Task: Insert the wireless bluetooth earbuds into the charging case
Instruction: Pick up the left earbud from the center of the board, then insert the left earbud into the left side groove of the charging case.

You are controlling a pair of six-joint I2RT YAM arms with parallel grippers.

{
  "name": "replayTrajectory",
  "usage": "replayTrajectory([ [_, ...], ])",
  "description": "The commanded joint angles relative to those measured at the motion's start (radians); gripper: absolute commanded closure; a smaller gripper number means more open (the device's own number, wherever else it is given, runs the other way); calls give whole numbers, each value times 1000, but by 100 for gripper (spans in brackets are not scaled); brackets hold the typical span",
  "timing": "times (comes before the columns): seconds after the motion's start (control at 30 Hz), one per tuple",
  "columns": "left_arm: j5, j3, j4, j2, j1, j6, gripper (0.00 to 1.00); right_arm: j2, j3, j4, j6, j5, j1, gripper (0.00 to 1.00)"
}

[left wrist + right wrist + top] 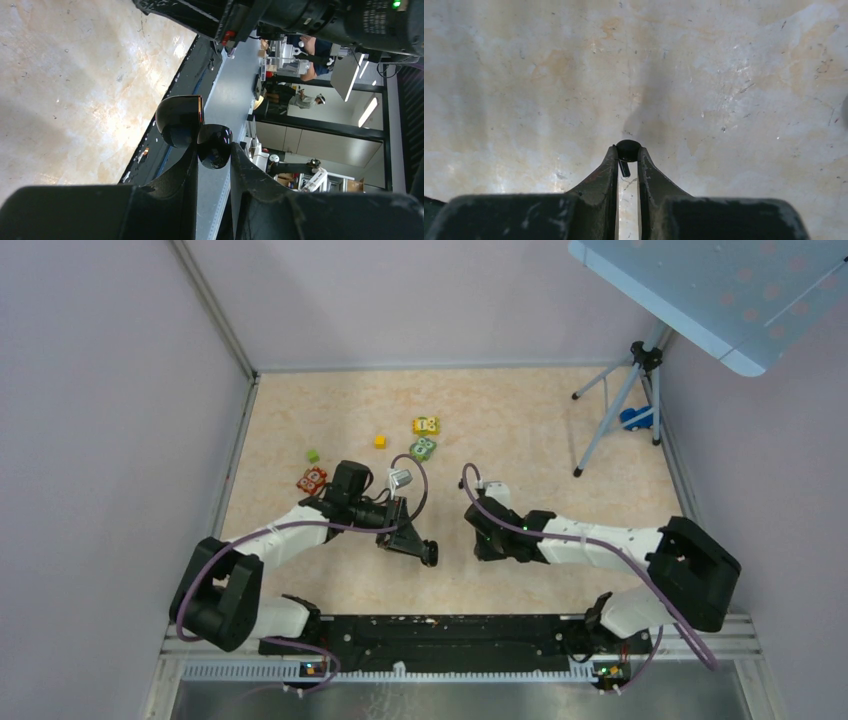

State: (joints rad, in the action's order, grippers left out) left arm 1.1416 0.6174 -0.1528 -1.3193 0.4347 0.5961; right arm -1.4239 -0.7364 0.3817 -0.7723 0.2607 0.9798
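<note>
The black charging case [216, 141] hangs in the air, pinched between the fingertips of my left gripper [213, 156], which is shut on it. Its hinged lid [179, 119] stands open to one side. In the top view the case [430, 552] is above the table's near middle, at the tip of my left gripper [424, 548]. My right gripper [628, 156] points down at the table, shut on one small black earbud [628, 147] with its short stem between the jaws. Seen from above, my right gripper [480, 543] is a short way right of the case.
Coloured toy blocks lie behind the left arm: a red one [311, 480], a small green one [313, 455], a small yellow one [380, 441], a yellow one [426, 425] and a green one [423, 448]. A tripod [620, 405] stands at the back right.
</note>
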Motion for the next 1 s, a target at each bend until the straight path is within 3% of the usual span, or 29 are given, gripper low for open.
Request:
replayTrajectory([
  [0.0,38,26,47,-5,3,-3,100,141,33,-58,48,18,13,95],
  [0.5,131,65,79,-107,4,13,100,452,178,-296,215,-96,13,95],
  [0.67,164,83,142,-114,4,86,100,517,205,-424,257,-200,13,96],
  [0.83,187,84,303,-98,3,247,100,555,200,-524,272,-256,13,96],
  [0.97,179,120,320,-73,4,307,100,579,190,-581,277,-281,13,96],
])
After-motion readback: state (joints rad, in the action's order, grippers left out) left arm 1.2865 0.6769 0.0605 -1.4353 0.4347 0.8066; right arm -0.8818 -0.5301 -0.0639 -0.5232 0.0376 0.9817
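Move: My right fingers already hold the left earbud just clear of the board. The charging case, gripped by my left hand, lies about 9 cm to the left of my right hand, 4 cm back and some 10 cm higher. The other earbud lies on the board about 14 cm ahead and 4 cm left of my right hand, the green toy some 22 cm ahead and 11 cm left. From my left hand, the held earbud is about 9 cm right, 4 cm ahead and 10 cm below. I keep the earbud pinched and carry it up about 15 cm with my right hand, first almost straight up, then also some 4 cm left towards the charging case. As I climb, my right fingers swing from pointing steeply down to point more to the left and forward, some 45 degrees in all. Late on, my left hand, still gripping the case, rises 3 cm and eases forward and right to meet it. ##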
